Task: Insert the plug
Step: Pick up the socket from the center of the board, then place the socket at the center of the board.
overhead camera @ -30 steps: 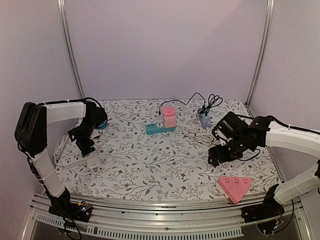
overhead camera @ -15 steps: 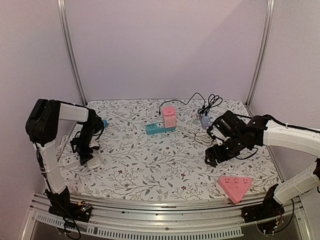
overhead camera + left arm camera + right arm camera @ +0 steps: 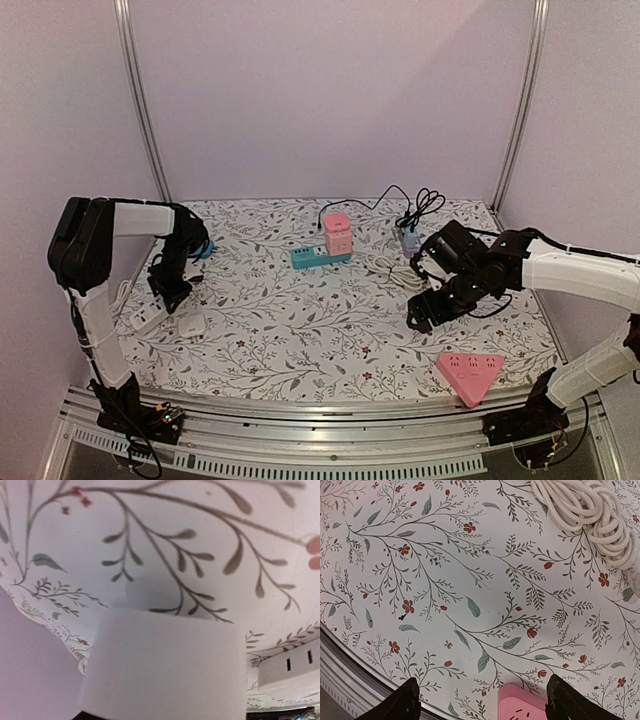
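Observation:
A white plug [image 3: 190, 325] lies on the flowered cloth at the left, next to a white power strip [image 3: 140, 320]. My left gripper [image 3: 177, 300] reaches down at the far end of the power strip, beside the plug. In the left wrist view the white power strip fills the space where the jaws are and hides the fingers. The plug's slots [image 3: 295, 664] show just to its right. My right gripper [image 3: 428, 312] hangs open over bare cloth at the right. In its own view the right gripper [image 3: 482, 696] holds nothing.
A pink triangular socket [image 3: 468, 372] [image 3: 522, 702] lies near the front right edge. At the back stand a teal strip [image 3: 318, 257] with a pink cube [image 3: 338, 233], a purple strip [image 3: 410, 240] and a coiled white cable [image 3: 393, 268] [image 3: 590, 510].
The left arm has shifted its pose while its gripper came down and closed partway on the white power strip. The right gripper has drifted a little to the left and stayed open.

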Robot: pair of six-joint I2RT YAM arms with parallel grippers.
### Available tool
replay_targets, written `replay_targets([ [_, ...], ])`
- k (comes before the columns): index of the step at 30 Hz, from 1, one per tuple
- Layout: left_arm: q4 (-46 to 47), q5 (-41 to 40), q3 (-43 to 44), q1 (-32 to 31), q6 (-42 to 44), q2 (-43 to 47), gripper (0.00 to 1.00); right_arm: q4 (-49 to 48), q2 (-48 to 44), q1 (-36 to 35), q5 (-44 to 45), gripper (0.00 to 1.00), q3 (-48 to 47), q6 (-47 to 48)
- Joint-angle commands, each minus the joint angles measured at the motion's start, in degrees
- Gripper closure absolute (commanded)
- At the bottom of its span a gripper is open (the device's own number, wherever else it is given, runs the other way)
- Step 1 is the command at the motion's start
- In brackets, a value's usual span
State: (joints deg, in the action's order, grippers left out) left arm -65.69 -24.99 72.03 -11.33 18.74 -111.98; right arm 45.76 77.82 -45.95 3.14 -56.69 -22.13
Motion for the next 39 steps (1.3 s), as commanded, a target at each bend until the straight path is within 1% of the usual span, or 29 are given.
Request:
replay_targets([
  [1,-2.30,-4.90,8.39,-2.06,-9.08,2.08,1.00,-0.32,-0.28,0.24,-0.47,0.14,-1.37,-0.16],
  [4,-6.33,-2.37,14.67,-6.23,-13.16,3.68,1.00,-0.25,-0.72,0.26,0.43,0.14,-1.86,-0.60],
  [7,-7.18,1.39,18.50,-14.90,-13.28,5.61,1.00,-0.16,-0.87,0.24,1.81,0.14,-2.65,-1.25],
  [9,-6.86,5.59,20.91,-21.95,-12.90,5.25,1.00,-0.19,-1.05,0.29,2.84,0.14,-2.95,-2.03],
  [13,-5.59,7.54,25.83,-34.36,-12.18,1.12,1.00,-0.02,-1.78,0.27,5.17,0.14,-3.00,-3.64],
  [18,-5.82,10.97,31.58,-44.73,-10.61,-6.61,1.00,0.65,-3.25,0.27,7.42,0.14,-3.12,-4.88],
  [21,-6.43,12.83,34.88,-48.45,-9.24,-12.33,1.00,2.85,-4.21,0.25,12.35,0.14,-3.74,-6.04],
  [26,-8.25,15.06,42.18,-51.28,-8.42,-22.00,1.00,5.99,-7.61,0.50,20.36,0.12,-4.40,-7.85],
  [31,-9.55,16.43,50.32,-51.77,-7.34,-27.65,0.99,6.39,-11.56,0.79,21.85,0.11,-4.16,-8.08],
  [32,-9.84,16.39,51.45,-51.77,-7.19,-28.21,0.96,6.42,-11.88,0.78,21.64,0.11,-4.17,-8.03],
  [33,-9.81,16.58,52.36,-51.77,-6.85,-28.66,0.89,6.42,-12.19,0.79,21.43,0.11,-4.18,-8.02],
  [34,-9.93,16.87,53.04,-51.77,-6.35,-29.07,0.78,6.45,-12.49,0.83,21.23,0.11,-4.19,-8.08],
  [35,-10.39,16.96,53.84,-51.85,-6.07,-29.46,0.60,6.44,-12.58,0.83,21.21,0.12,-4.17,-8.03],
  [37,-11.41,16.61,55.03,-51.99,-6.46,-29.93,0.20,6.41,-12.69,0.81,21.08,0.11,-4.29,-8.02],
  [38,-11.83,16.72,55.06,-52.10,-6.89,-29.55,0.06,6.44,-12.85,0.79,20.78,0.10,-4.38,-8.02],
  [39,-11.53,17.16,54.29,-52.12,-6.96,-28.45,0.01,6.39,-12.95,0.79,20.58,0.10,-4.55,-8.02],
])
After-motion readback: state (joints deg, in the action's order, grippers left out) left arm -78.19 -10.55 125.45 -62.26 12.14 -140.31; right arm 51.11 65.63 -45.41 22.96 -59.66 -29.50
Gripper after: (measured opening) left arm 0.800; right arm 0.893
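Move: The left gripper already grips the white socket low over the board's left side; its place is the bare middle of the board, about 41 cm to the right and 5 cm back. The white adapter lies some 4 cm right of this hand and 2 cm back; the teal strip about 35 cm right and 20 cm ahead, the pink cube on its right end. From the right gripper the bare spot is roughly 17 cm left, level fore and aft, 10 cm below. Lift the left gripper with the white socket about 11 cm, first slightly forward, and swing it right some 41 cm, turning it roughly 40 degrees clockwise; draw back a little, lower to the bare spot nearer the bases than the teal strip, then open the fingers. Meanwhile raise the empty, open right gripper about 8 cm and move it right, away from that spot. ##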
